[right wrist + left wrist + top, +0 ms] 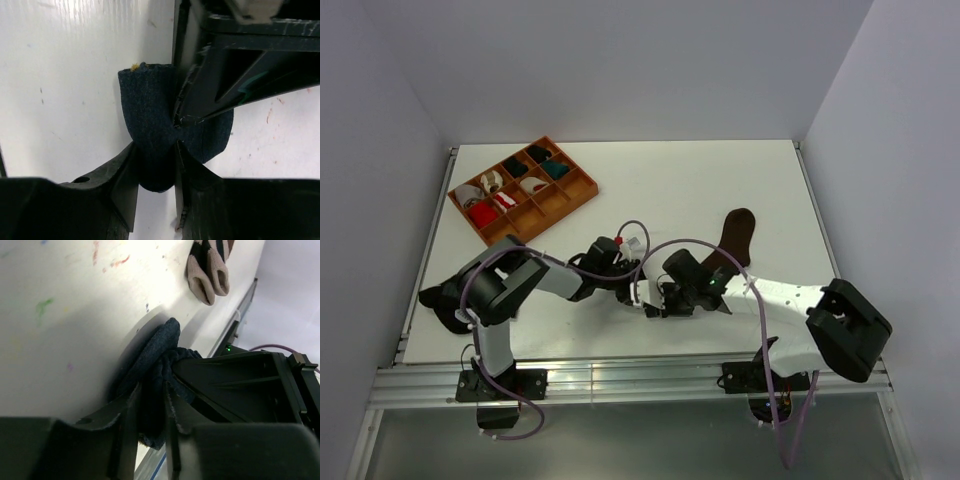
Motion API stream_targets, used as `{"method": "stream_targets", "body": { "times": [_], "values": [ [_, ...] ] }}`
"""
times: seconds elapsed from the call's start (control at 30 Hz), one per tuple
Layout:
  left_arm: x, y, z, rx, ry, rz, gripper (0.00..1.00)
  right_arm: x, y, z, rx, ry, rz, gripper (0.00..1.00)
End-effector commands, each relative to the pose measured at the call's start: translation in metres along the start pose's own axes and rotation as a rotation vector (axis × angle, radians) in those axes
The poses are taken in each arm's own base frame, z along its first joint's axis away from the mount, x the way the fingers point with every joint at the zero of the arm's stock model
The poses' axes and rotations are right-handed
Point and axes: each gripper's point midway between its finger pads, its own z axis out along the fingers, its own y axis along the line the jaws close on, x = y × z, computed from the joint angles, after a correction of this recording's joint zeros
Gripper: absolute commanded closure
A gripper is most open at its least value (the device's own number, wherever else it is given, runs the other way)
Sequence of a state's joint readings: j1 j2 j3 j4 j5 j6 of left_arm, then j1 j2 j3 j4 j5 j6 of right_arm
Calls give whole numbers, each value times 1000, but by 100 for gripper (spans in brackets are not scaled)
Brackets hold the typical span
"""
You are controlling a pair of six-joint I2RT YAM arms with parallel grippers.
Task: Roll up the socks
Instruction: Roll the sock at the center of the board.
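The dark navy sock [150, 110] is bunched into a fold just above the white table, and both grippers pinch it. My right gripper [156, 157] is shut on its lower fold. My left gripper [150, 405] is shut on the same sock [157, 355] from the opposite side, and its fingers [200, 100] show in the right wrist view. In the top view the two grippers [625, 270] [665, 298] meet at the front middle and hide the navy sock. The brown sock [735, 235] lies flat behind the right arm. A tan, dark-striped sock end [207, 270] lies beyond.
An orange divided tray [543, 215] with small red, white, teal and black bundles stands at the back left. The table's front rail [620, 375] runs close in front of the grippers. Grey walls enclose the table on three sides.
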State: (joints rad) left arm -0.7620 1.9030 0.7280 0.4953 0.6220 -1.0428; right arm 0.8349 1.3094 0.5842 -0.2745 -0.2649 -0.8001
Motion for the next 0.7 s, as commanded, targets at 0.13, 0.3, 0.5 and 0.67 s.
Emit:
{"method": "stream_targets", "body": {
  "times": [0.13, 0.3, 0.5, 0.67],
  "values": [
    [15, 52, -22, -231, -88, -28, 58, -2, 6, 1, -171, 13, 119, 78],
    [5, 42, -31, -210, -162, 28, 53, 8, 7, 2, -255, 54, 188, 79],
    [-9, 41, -47, -230, -287, 85, 50, 14, 3, 2, -342, 69, 266, 80],
    [-17, 30, -64, -203, -375, 143, 49, 20, 1, 6, -409, 107, 327, 80]
  ]
}}
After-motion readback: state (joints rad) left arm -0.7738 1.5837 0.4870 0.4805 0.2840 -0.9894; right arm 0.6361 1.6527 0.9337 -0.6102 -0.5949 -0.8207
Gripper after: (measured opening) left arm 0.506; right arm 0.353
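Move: The navy sock, a folded bundle at the board's center, sits between the tips of both hands. Its middle is about 3 cm to the left hand's right, 1 cm back and 1 cm lower; from the right hand, already pinching it, it is roughly 2 cm left, 1 cm forward and 1 cm lower. The brown sock lies some 13 cm ahead and 14 cm right of the right hand; the sock box is about 22 cm ahead and 25 cm left of the left hand. The navy sock stays pinched in the right fingers, which carry it a centimetre or so forward and left at the same height while the wrist tilts some 25 degrees, the fingers swinging back towards the base. The left fingers, already parting, open wider and draw off it, about 5 cm left and slightly up, the hand turning counter-clockwise. ##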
